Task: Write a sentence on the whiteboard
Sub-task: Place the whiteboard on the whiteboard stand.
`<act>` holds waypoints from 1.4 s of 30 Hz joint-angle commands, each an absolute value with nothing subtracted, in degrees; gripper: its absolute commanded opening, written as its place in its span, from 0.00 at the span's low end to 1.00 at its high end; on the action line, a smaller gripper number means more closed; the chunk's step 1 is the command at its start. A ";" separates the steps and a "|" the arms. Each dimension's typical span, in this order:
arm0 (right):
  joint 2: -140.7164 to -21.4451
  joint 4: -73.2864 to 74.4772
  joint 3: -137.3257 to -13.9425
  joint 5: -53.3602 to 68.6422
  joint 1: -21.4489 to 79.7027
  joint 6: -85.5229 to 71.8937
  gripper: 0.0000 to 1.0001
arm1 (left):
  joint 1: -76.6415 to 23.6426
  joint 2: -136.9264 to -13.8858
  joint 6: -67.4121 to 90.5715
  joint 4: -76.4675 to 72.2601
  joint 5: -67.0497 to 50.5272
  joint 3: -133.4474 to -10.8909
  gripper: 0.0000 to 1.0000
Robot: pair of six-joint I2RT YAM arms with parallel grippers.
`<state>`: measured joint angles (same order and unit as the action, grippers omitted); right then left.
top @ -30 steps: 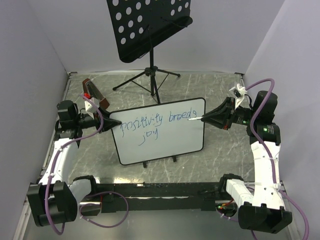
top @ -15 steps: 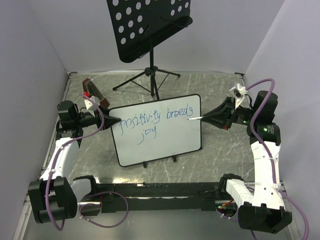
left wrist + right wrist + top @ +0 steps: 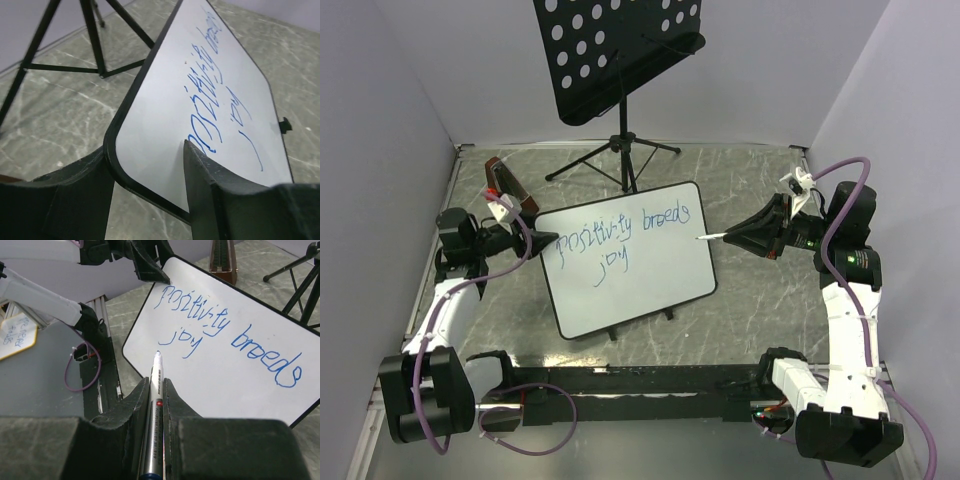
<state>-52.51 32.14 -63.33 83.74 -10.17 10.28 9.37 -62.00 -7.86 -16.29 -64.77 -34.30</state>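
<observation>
The whiteboard (image 3: 630, 290) stands tilted on the marble floor, with the blue sentence (image 3: 620, 235) "positivity breeds joy" in two lines. My left gripper (image 3: 552, 240) is at its upper left corner. In the left wrist view the board's corner (image 3: 200, 90) lies between the spread fingers of the left gripper (image 3: 144, 147), which is open. My right gripper (image 3: 725, 236) is shut on a silver marker (image 3: 156, 385). The marker's tip (image 3: 698, 239) hovers just off the board's right edge, pointing at the board (image 3: 240, 385).
A black perforated music stand (image 3: 620, 50) on a tripod (image 3: 620, 160) rises behind the board. A brown wooden object (image 3: 505, 180) sits at the back left. Two small black clips (image 3: 610, 330) prop the board's lower edge. Grey walls close in on both sides.
The left jaws have widened around the board's corner. The board has swung left, so its right edge has drawn nearer to the marker tip. The right arm has stayed still.
</observation>
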 commanded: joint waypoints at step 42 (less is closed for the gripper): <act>-51.86 35.68 -64.60 82.71 -11.25 16.51 0.00 | 13.27 -46.24 3.85 -24.71 -41.14 -34.27 0.99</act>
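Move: The left hand's fingers, already parted, straddle the whiteboard's upper-left corner; the board's middle lies about 16 cm to this hand's right, some 4 cm back and 6 cm lower. The brown metronome stands roughly 20 cm ahead and 8 cm left, the music stand's tripod around 30 cm ahead and 20 cm right, both about 13 cm lower. From the right hand, the whiteboard's middle is some 22 cm left, 6 cm ahead and 19 cm below. The left fingers come free of the whiteboard's upper-left corner as the hand eases forward and left, then it lifts away up and left, ending about 7 cm higher and 5 cm farther left. The hand turns some 20 degrees counter-clockwise and tips upward on the way, and the half-open fingers spread wide, mostly late in the lift. ##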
